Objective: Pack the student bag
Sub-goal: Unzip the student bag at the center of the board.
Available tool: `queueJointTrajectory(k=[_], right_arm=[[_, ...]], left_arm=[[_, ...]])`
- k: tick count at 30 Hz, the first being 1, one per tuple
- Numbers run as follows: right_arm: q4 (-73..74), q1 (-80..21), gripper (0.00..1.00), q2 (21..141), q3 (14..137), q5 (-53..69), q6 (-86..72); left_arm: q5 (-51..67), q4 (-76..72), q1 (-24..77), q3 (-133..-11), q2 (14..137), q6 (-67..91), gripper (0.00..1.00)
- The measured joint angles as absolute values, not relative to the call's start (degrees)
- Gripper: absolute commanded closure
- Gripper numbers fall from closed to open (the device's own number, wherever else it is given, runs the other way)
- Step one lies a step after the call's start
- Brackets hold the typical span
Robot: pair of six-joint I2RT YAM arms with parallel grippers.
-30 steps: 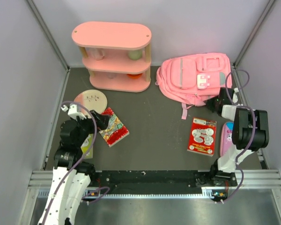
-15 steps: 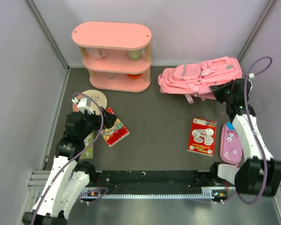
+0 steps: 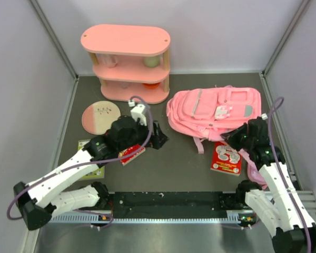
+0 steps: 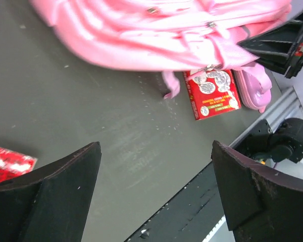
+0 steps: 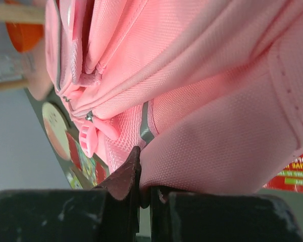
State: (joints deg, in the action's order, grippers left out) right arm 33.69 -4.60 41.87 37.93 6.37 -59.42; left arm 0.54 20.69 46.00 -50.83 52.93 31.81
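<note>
The student bag is a soft pink backpack lying front-up at the right middle of the table, its white buckle flap showing. My right gripper is at the bag's near right edge. In the right wrist view the right gripper is shut, pinching a fold of the bag's pink fabric. My left gripper hangs open just left of the bag, apart from it. In the left wrist view the left gripper holds nothing, with bare mat between its wide fingers and the bag ahead.
A pink three-tier shelf stands at the back. A round plate lies at the left. A colourful book and a green one lie partly under the left arm. A red booklet and a pink pencil case lie near the bag's near edge.
The bag has come left and toward me with my right gripper on it, ending front-up. My left arm swung from the left side to the table's centre beside the bag.
</note>
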Motion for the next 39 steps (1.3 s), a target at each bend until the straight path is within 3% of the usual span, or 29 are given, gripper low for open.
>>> queueJointTrajectory(k=[6,8,19,34,39], right_arm=[[37.7,-9.4,1.0,37.6,36.2,6.5,-59.3],[36.7,-9.5,1.0,32.1,31.6,6.7,-59.1],[39.1,-9.6,1.0,25.8,26.1,9.7,-60.1],[41.8,-9.6,1.0,25.9,32.1,12.0,-62.0],[43.2,-9.6,1.0,25.9,33.9,13.0,-62.8]], left_arm=[[0.7,17.4,55.6,-54.8,63.5,31.3,0.12],[0.1,12.4,59.0,-51.3,64.7,31.2,0.2],[-5.4,-2.9,74.4,-46.8,77.0,37.0,0.25],[-20.7,-15.7,76.5,-47.2,87.7,40.2,0.34],[-24.7,-19.5,76.5,-47.9,90.5,40.2,0.32]])
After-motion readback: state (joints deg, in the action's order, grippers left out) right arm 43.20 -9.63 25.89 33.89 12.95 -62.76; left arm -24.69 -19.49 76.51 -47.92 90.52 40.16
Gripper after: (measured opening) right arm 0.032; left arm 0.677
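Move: The zipper pull at the student bag's near right corner is about 24 cm right of the left hand, 4 cm ahead and 11 cm lower. The right gripper, which already grips the bag's corner, is some 29 cm right, 5 cm ahead and 8 cm lower. A loose strap hangs roughly 18 cm right and 5 cm ahead, low down. For the right hand, the pull is about 5 cm left, 1 cm back and 3 cm below. Bring the left gripper about 18 cm right and 11 cm down towards the zipper pull, swinging back first, then forward again beneath the bag's near edge, turning some 20 degrees clockwise and mostly back while the fingers narrow partway. Keep the right fingers shut on the bag's corner, draw it back about 6 cm and slightly left, dipping and then lifting again. ##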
